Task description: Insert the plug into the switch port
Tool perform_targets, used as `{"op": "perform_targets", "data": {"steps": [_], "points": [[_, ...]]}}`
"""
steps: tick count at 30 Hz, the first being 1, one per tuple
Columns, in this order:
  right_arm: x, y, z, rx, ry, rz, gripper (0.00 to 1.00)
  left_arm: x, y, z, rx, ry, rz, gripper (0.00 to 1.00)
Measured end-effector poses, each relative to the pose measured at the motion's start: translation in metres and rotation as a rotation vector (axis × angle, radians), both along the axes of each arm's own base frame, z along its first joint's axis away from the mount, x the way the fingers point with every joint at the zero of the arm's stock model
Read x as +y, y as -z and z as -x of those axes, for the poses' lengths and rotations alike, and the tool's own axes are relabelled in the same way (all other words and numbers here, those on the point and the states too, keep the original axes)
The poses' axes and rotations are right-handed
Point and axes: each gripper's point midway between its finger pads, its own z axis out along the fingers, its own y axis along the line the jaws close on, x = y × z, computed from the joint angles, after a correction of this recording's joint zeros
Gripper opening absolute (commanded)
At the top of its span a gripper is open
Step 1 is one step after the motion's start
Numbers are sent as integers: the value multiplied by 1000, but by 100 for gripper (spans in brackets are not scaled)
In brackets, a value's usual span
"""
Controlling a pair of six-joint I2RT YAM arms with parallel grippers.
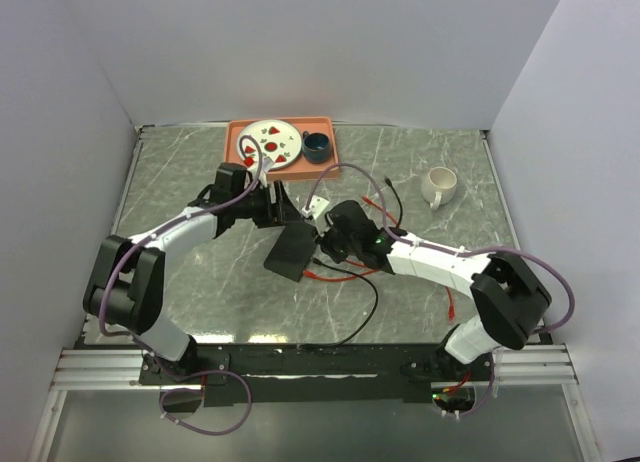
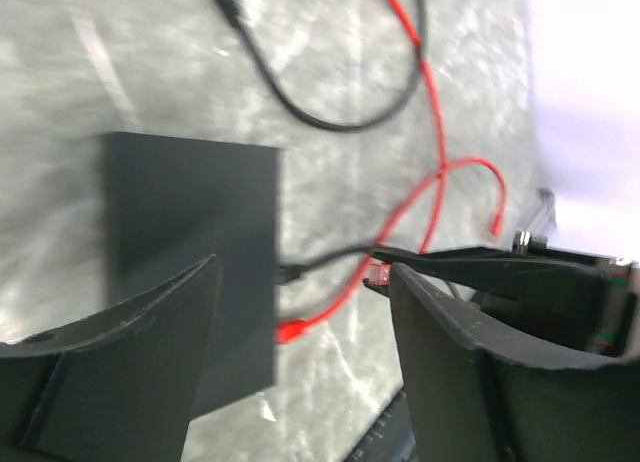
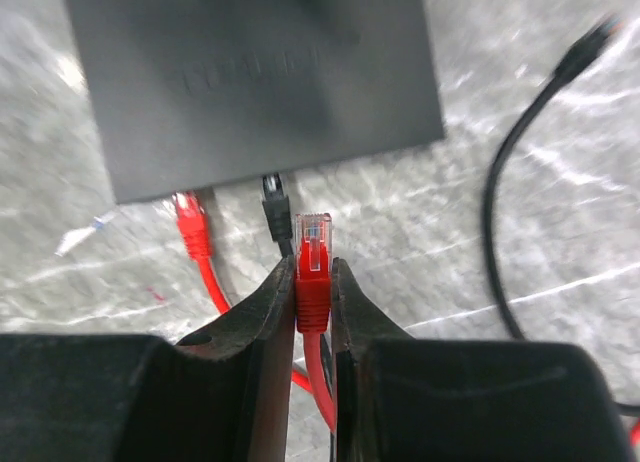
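The switch (image 1: 290,252) is a flat black box lying mid-table, also seen in the right wrist view (image 3: 250,77) and the left wrist view (image 2: 190,222). My right gripper (image 3: 313,267) is shut on the red boot of the plug (image 3: 313,240). Its clear tip points at the switch's near edge, a short gap away. A red plug (image 3: 188,214) and a black plug (image 3: 272,195) sit in that edge. My left gripper (image 2: 300,267) stands open over the switch's end. One finger (image 2: 150,322) overlaps the box. The other finger (image 2: 450,322) is apart from it. My right gripper (image 1: 322,244) is beside my left gripper (image 1: 283,214).
An orange tray (image 1: 235,132) at the back holds a white plate and a blue cup (image 1: 317,145). A white mug (image 1: 438,185) stands at the right. Red cable (image 1: 340,274) and black cable (image 1: 372,297) loop on the marble table around the switch.
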Motion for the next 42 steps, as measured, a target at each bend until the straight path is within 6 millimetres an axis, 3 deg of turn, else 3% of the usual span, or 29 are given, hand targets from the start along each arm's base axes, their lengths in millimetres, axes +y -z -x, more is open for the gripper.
{"op": "perform_targets", "data": {"steps": [5, 11, 14, 18, 20, 26, 32, 34, 36, 38, 42], "points": [[4, -22, -6, -60, 8, -54, 0, -28, 5, 19, 69, 89, 62, 58], [3, -25, -8, -70, 20, -57, 0, -60, 4, 44, 124, 186, 120, 56], [1, -24, -7, -70, 24, -55, 0, -65, 1, 47, 119, 201, 133, 48], [-1, -22, -6, -66, 31, -52, 0, -69, 0, 51, 130, 210, 139, 26], [-2, -22, -6, -65, 35, -51, 0, -71, 1, 53, 128, 215, 134, 25], [-5, -23, -6, -69, 47, -45, 0, -72, 7, 52, 143, 218, 128, 45], [-6, -22, -6, -66, 52, -39, 0, -73, 11, 51, 153, 215, 121, 39], [-6, -22, -6, -66, 53, -39, 0, -74, 10, 51, 152, 219, 125, 34], [-6, -22, -6, -65, 50, -41, 0, -75, 9, 51, 152, 221, 129, 23], [-4, -22, -5, -64, 45, -47, 0, -77, 9, 51, 156, 226, 134, 1], [-6, -20, -4, -58, 44, -45, 0, -80, 7, 52, 155, 244, 147, 1]]}}
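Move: The red plug sits in the right fingertips, about 6 cm back, 7 cm to the right and 3 cm below the open left hand. The switch lies about 5 cm back from the left hand, 2 cm to its right and 8 cm below. From the right hand the switch is 6 cm left, 2 cm ahead and 6 cm down; a loose black plug lies almost straight below the right hand, 1 cm to its left, at the switch's edge. The left fingertips come onto the red plug beside the right hand's fingers and shut on its edge, after a swing of about 8 cm right and 5 cm back, turning clockwise some 15 degrees. They half close, reopen a little, then close nearly fully. The right hand keeps its grip on the plug, lifts about 2 cm early on, then holds almost still. ##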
